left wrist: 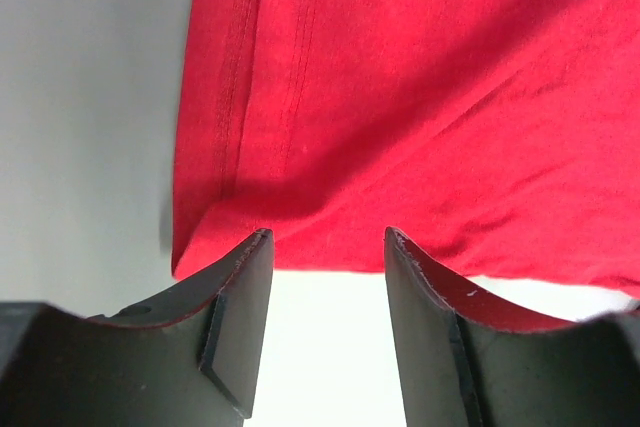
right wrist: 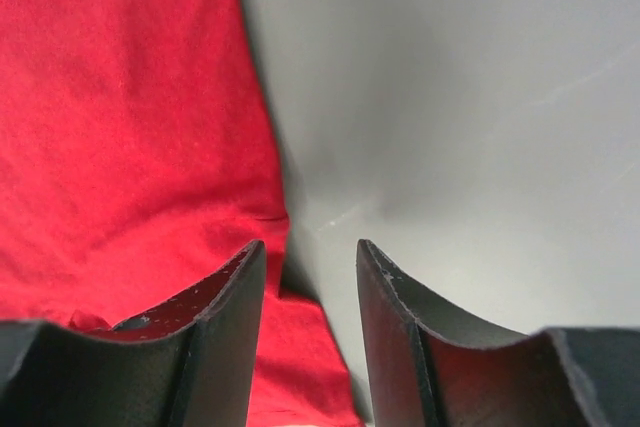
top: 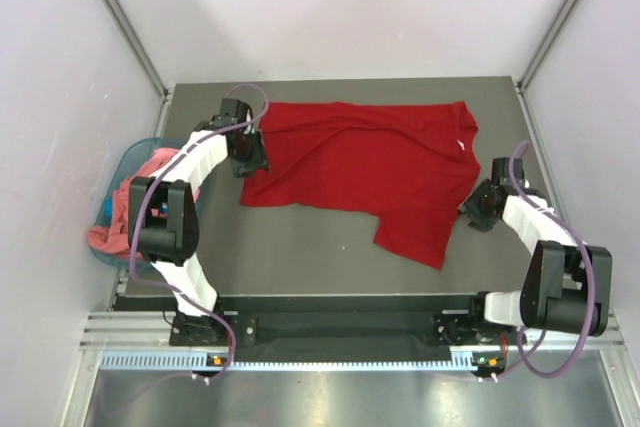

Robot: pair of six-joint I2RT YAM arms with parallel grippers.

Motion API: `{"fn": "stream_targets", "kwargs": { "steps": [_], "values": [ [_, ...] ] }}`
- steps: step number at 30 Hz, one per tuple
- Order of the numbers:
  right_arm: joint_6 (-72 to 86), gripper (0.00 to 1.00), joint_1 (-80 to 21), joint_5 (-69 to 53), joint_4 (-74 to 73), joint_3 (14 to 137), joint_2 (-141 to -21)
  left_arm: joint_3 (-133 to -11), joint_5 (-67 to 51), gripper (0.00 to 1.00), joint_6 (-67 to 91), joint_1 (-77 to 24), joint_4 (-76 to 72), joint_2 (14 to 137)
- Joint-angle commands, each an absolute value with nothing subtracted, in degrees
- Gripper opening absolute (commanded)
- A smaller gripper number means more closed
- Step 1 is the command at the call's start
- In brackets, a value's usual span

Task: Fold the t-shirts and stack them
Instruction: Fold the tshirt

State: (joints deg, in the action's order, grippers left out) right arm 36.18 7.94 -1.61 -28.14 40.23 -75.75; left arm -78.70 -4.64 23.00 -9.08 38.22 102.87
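A deep red t-shirt (top: 370,162) lies spread on the dark table, with its white neck label (top: 461,144) at the right end and one part hanging toward the near edge. My left gripper (top: 250,155) is at the shirt's left edge. In the left wrist view it (left wrist: 325,247) stands open, the red hem (left wrist: 400,97) just beyond its fingertips and nothing between them. My right gripper (top: 476,207) is at the shirt's right side. In the right wrist view it (right wrist: 310,252) is open over the cloth's edge (right wrist: 120,127). A salmon-pink t-shirt (top: 125,217) is bunched in the basket.
A teal plastic basket (top: 128,155) sits off the table's left side, beside the left arm. Pale walls with metal posts close in the table at the back and sides. A black rail (top: 340,327) carrying the arm bases runs along the near edge.
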Motion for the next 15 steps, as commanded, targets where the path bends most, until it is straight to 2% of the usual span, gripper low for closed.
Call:
{"fn": "stream_targets", "kwargs": {
  "steps": [1, 7, 10, 13, 14, 15],
  "values": [
    [39.64, 0.42, 5.99, -2.20, -22.94, 38.59, -72.95, -76.91, -4.92, 0.53, 23.47, -8.79, 37.27, 98.61],
    [40.69, 0.41, 4.39, 1.04, -20.75, 37.00, -74.53, -71.81, -4.22, 0.54, 24.17, -8.00, 35.33, 96.42],
    [40.26, 0.36, 4.39, 2.28, -19.95, 37.00, -76.55, -71.72, -4.48, 0.54, 24.52, -7.30, 35.51, 96.24],
    [37.63, 0.15, 4.39, 4.73, -21.00, 38.67, -78.57, -71.98, -5.10, 0.54, 24.78, -6.60, 35.59, 96.06],
    [36.75, 0.01, 4.48, 5.53, -22.48, 39.37, -79.01, -72.16, -5.36, 0.54, 24.79, -6.42, 35.68, 95.98],
    [34.82, 0.00, 4.57, 6.32, -23.54, 40.59, -79.54, -72.16, -5.36, 0.54, 24.70, -6.24, 35.86, 96.06]
  ]
}}
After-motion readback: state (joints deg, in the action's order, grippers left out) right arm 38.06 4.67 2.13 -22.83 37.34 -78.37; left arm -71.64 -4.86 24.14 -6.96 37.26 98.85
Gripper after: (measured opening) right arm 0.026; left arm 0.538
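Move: Just to the left of the right hand, about 1 cm off, level with it and 2 cm lower, is the shirt's right edge. The sleeve tip lies some 14 cm back and 8 cm left of that hand, the care tag about 25 cm ahead and 1 cm left. From the left hand, the shirt's near-left corner is about 6 cm back, 5 cm left and 6 cm below; the far-left corner is roughly 28 cm ahead and 3 cm right. Easing about 1.5 cm left to the shirt's right edge, drifting slightly back, then sinking some 2 cm to the table, the right hand shuts its half-open fingers at that edge to pinch the cloth. The left hand draws back about 2.5 cm, drifting left and a little down towards the near-left corner, fingers still half open and clear of the cloth. ##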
